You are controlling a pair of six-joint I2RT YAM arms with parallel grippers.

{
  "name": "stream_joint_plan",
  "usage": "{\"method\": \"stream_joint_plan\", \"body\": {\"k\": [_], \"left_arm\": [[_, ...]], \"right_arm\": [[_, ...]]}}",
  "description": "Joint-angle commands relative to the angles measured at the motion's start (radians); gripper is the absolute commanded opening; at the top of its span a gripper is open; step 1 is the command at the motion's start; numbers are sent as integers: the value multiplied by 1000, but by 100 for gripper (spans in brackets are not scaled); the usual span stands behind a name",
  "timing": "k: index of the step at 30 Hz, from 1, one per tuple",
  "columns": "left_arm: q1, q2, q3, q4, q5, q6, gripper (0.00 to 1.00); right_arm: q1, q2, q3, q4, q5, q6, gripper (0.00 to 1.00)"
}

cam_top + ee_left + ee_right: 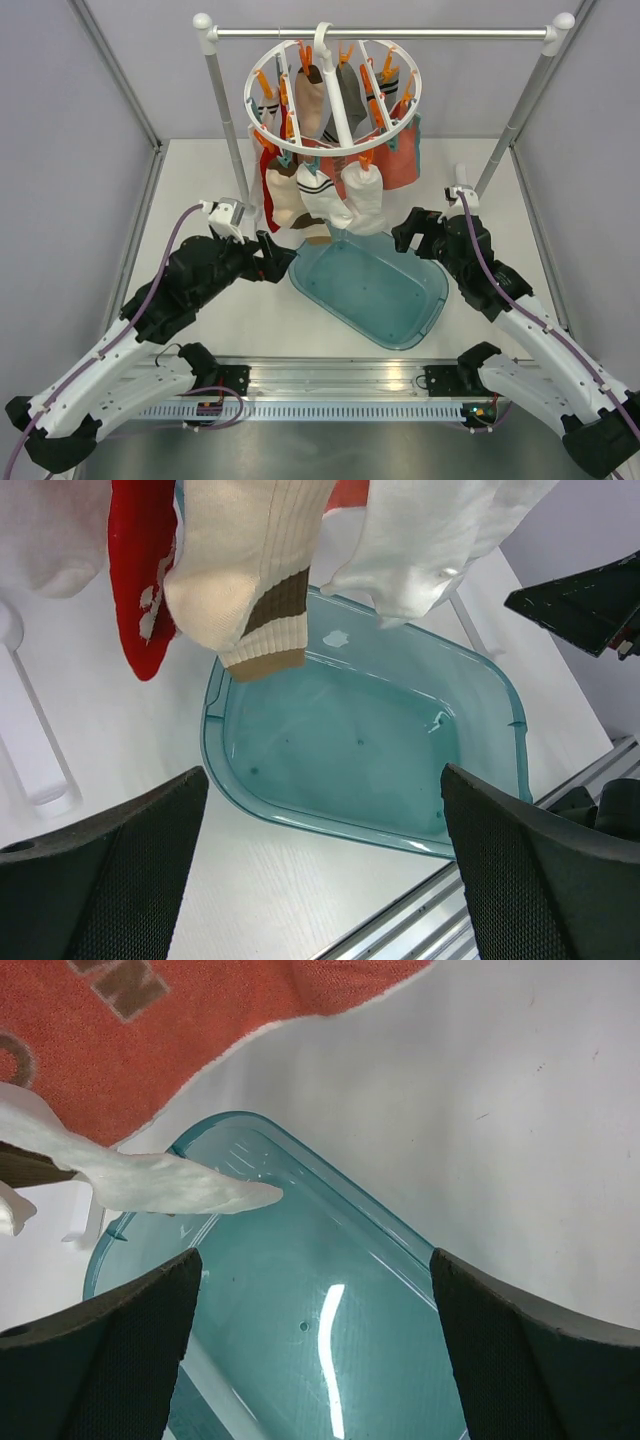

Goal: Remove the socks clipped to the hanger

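Note:
The hanger (pixel 252 104), a white ring with orange and teal clips, hangs by its hook from a rail. Several socks are clipped to it: a white one with dark stripes (pixel 318 192), a plain white one (pixel 366 196), a beige one (pixel 284 196) and a red one (pixel 268 172). My left gripper (pixel 290 258) is open just left of and below their toes. In the left wrist view the beige sock (pixel 250 560), red sock (pixel 140 570) and white sock (pixel 440 540) dangle ahead of my left gripper (pixel 325 775). My right gripper (pixel 400 232) is open on the right, apart from the socks. In the right wrist view a white sock toe (pixel 170 1182) hangs ahead of my right gripper (pixel 315 1255).
A teal plastic tub (pixel 372 292) sits on the table under the socks, between both arms; its floor (pixel 350 740) holds nothing. A coral cloth (pixel 402 160) hangs behind the socks. The metal rail (pixel 400 33) rests on silver posts (pixel 228 130). Grey walls enclose the table.

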Motion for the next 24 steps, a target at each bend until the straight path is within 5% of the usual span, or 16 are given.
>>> {"method": "stream_joint_plan", "body": {"k": [1, 7, 24], "left_arm": [[-2, -11, 0, 16, -6, -25, 100], [-5, 1, -14, 51, 29, -23, 100], [-60, 101, -55, 217, 71, -79, 98]], "right_arm": [[0, -20, 13, 36, 18, -28, 98], [1, -15, 7, 53, 9, -92, 98], [1, 8, -59, 479, -258, -181, 98]]}}
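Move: The white sock hangs about 7 cm ahead of the right hand, 8 cm to its left and some 5 cm above; from that hand the orange sock is about 13 cm ahead, 2 cm left and 8 cm higher. From the left hand the striped white sock lies about 10 cm ahead, 9 cm right and 5 cm up, with the cream-and-brown sock equally far ahead and as high but only 3 cm right. Open and empty, the right hand creeps upward at first, then speeds up to swing about 4 cm left and nearly as far up towards the hanging white sock, its fingers tipping up some 15 degrees and turning counter-clockwise about as much. After a brief pause the left hand, also wide open, slides about 4 cm to the right and sinks roughly 2 cm, passing in front of the cream-and-brown sock towards the striped white one, hardly turning. ##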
